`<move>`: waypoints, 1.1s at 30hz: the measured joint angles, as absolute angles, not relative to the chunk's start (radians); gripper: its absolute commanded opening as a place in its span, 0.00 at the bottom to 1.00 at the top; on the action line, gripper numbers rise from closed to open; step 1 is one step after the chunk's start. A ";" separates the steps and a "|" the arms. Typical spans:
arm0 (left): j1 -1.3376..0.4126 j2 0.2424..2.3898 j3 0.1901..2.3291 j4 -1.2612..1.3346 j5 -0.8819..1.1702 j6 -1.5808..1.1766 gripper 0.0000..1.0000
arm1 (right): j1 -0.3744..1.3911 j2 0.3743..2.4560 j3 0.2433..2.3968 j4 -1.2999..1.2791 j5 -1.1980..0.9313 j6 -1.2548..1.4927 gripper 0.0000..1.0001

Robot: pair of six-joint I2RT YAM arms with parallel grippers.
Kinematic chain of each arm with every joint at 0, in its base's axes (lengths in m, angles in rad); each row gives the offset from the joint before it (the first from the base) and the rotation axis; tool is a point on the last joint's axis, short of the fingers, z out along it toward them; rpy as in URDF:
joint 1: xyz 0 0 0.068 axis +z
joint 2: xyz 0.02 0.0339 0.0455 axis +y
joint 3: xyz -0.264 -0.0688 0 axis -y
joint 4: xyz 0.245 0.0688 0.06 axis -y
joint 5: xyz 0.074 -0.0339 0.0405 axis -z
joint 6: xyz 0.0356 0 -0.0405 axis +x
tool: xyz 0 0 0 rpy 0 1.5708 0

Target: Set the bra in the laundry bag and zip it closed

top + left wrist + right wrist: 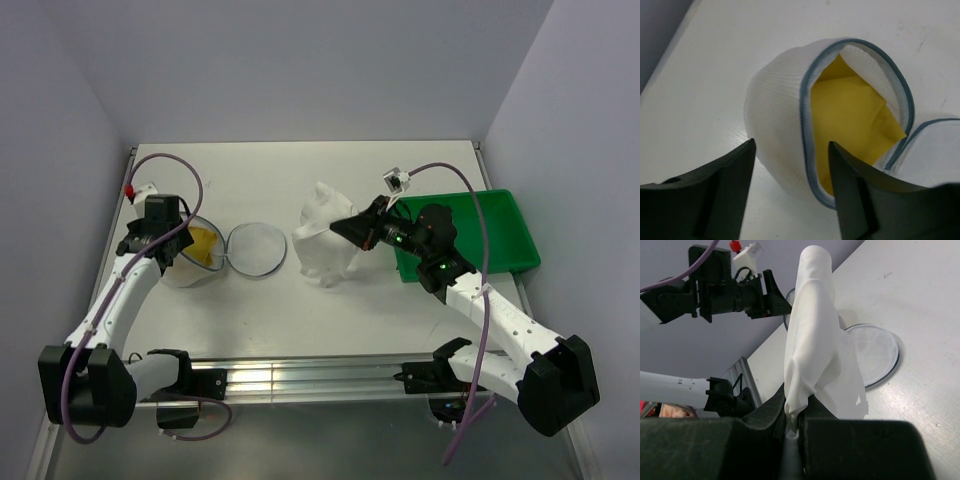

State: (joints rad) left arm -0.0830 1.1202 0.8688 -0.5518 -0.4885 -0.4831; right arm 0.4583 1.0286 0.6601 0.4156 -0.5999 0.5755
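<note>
The laundry bag (pixel 192 262) lies on its side at the left, a white mesh drum with a grey-blue zipper rim (pixel 807 145) and a yellow sheet (pixel 850 125) inside. Its round lid flap (pixel 257 248) lies open on the table beside it. My left gripper (pixel 791 165) is open over the bag's near edge, with one finger (pixel 725 192) outside the mesh wall and the other (pixel 855 195) over the mouth. The white bra (pixel 322 242) hangs bunched above the table's middle. My right gripper (pixel 797 416) is shut on a fold of the bra (pixel 815 340), to the right of the flap (pixel 875 350).
A green plastic tray (pixel 490 235) sits at the right edge, under the right arm. The left arm's wrist (pixel 725 287) shows beyond the bra in the right wrist view. Grey walls close in the table on three sides.
</note>
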 measured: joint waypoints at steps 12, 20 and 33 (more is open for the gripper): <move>-0.092 1.216 0.904 -0.511 -0.302 -0.492 0.00 | 0.458 1.010 0.645 0.413 -0.607 0.581 0.00; -0.362 1.214 0.910 -0.407 -0.144 -0.554 0.00 | 0.458 0.935 0.668 0.343 -0.504 0.582 0.00; -0.419 1.002 0.677 -0.178 -0.051 -0.720 0.00 | 0.575 1.058 0.847 0.479 -0.355 0.700 0.00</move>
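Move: The near edge of the laundry bag's rim lies about 2 cm ahead, 2 cm right and 2 cm below the open left fingers. From that hand the bra inside is some 3 cm ahead, 5 cm right, 7 cm down, and the bag lid 5 cm ahead, 18 cm right, 12 cm down. The right hand, already holding a white garment, has the bag's mouth roughly 8 cm ahead, 37 cm left, 20 cm down. Left fingers pinch the laundry bag's rim, dragging it 17 cm right; right hand raises garment 10 cm. ##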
